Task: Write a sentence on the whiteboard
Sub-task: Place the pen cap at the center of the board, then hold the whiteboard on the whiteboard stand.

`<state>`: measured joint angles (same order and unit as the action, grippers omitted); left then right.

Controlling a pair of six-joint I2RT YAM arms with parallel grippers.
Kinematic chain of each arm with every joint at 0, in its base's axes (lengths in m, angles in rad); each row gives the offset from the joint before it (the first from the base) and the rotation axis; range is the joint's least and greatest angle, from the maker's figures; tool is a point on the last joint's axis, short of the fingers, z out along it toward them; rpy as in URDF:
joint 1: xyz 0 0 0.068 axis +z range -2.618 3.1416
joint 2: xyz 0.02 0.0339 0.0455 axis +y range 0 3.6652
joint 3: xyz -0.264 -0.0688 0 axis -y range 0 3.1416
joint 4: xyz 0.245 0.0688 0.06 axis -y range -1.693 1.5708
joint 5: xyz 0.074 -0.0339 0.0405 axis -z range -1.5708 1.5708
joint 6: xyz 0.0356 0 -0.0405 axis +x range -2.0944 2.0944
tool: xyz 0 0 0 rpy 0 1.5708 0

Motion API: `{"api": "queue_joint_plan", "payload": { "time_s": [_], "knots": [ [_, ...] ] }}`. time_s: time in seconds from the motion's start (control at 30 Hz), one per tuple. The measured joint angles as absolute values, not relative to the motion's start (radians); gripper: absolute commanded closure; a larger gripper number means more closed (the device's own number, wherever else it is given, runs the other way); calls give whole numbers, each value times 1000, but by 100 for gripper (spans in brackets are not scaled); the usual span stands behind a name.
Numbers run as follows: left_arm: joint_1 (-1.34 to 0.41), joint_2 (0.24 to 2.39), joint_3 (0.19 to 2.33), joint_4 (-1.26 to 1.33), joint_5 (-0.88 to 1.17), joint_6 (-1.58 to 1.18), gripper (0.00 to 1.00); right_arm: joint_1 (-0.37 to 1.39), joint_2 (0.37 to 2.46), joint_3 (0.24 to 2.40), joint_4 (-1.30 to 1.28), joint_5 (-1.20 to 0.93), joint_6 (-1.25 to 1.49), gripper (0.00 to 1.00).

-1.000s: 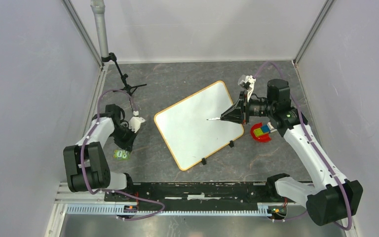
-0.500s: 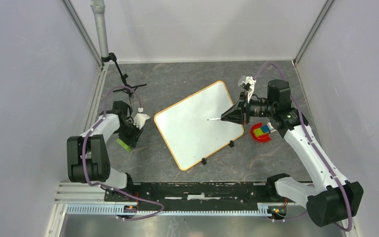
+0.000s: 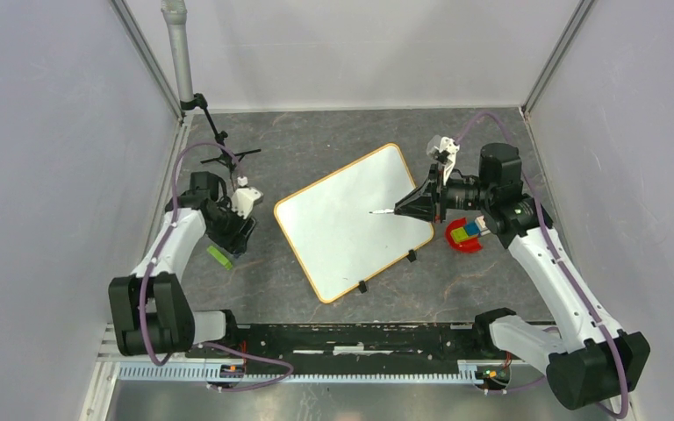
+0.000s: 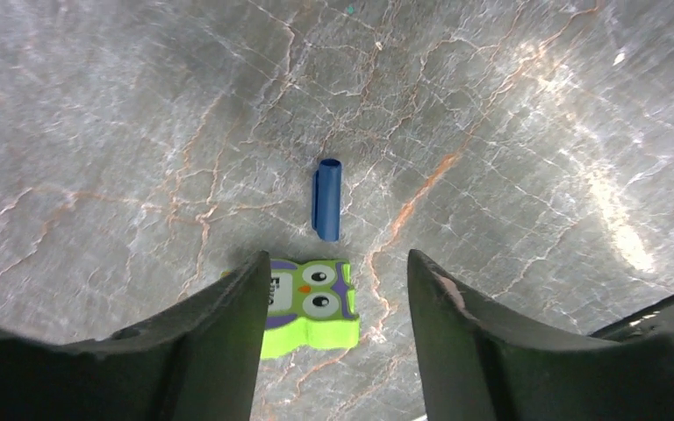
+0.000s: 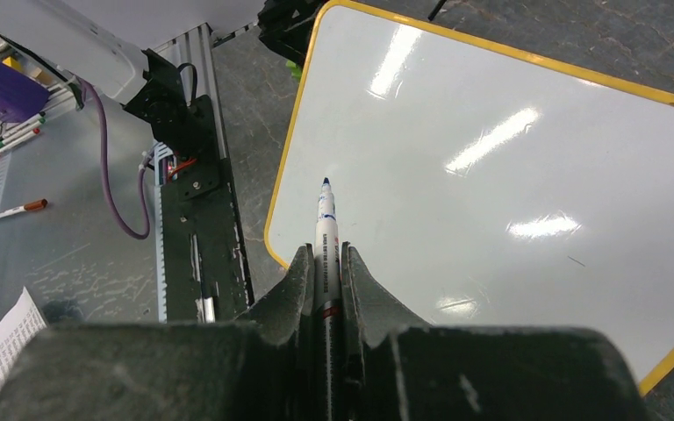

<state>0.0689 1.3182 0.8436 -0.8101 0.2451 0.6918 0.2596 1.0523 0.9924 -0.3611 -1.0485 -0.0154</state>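
The whiteboard (image 3: 338, 230) lies tilted on the table, white with an orange-yellow frame (image 5: 291, 132). Its face is blank and the sentence is not in view. My right gripper (image 3: 398, 210) is shut on a marker (image 5: 326, 221). The marker's blue tip (image 3: 372, 212) hangs over the middle of the board. My left gripper (image 4: 338, 261) stands open to the left of the board, with nothing between its fingers. Just beyond them a green owl eraser (image 4: 314, 305) and a blue marker cap (image 4: 326, 199) lie on the table.
A red dish of coloured blocks (image 3: 465, 235) sits right of the board, under the right arm. A black tripod stand (image 3: 225, 147) and a grey pole (image 3: 178, 53) are at the back left. Enclosure walls close in both sides. Spare markers (image 5: 16, 210) lie beyond the base rail (image 5: 195, 219).
My left gripper has opened wider and its arm has swung toward the far side. The green eraser now lies a little farther from the bases. The right arm and marker have barely moved.
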Motion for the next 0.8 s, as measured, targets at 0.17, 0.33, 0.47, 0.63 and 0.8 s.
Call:
{"api": "queue_joint_plan", "payload": {
  "time_s": [0.17, 0.33, 0.47, 0.63, 0.8],
  "knots": [
    [70, 1207, 879, -876, 268, 670, 14, 260, 1046, 993, -379, -1043, -51, 100],
    [70, 1072, 932, -982, 288, 599, 0, 260, 1053, 1009, -438, -1034, -120, 100],
    [70, 995, 1023, -1068, 295, 538, 0, 260, 1055, 1019, -475, -1037, -180, 100],
    [70, 914, 1127, -1111, 263, 426, 0, 260, 1055, 1060, -544, -1038, -262, 100],
    [70, 900, 1158, -1119, 246, 342, 0, 260, 1061, 1069, -570, -1036, -293, 100]
  ]
}}
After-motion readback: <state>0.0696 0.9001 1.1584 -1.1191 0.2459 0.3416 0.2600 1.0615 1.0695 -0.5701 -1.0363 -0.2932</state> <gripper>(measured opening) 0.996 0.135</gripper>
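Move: The pen cap already lies loose on the table, almost straight below my half-open left fingers, about 5 cm down. At that same level, the green owl eraser is some 6 cm to this hand's left and 2 cm back, and the middle of the whiteboard is about 33 cm to its right and 8 cm farther out. From my right hand, the cap lies roughly 43 cm to the left, 2 cm ahead and 26 cm below. I draw my empty left hand up, away from the pen cap and the green eraser, about 17 cm and slightly back, opening the fingers the rest of the way. As it climbs, the wrist swings the fingertips some 20 degrees outward from straight down and turns counter-clockwise. My right hand stays nearly in place, still pinching the uncapped marker above the whiteboard and turning slightly. ##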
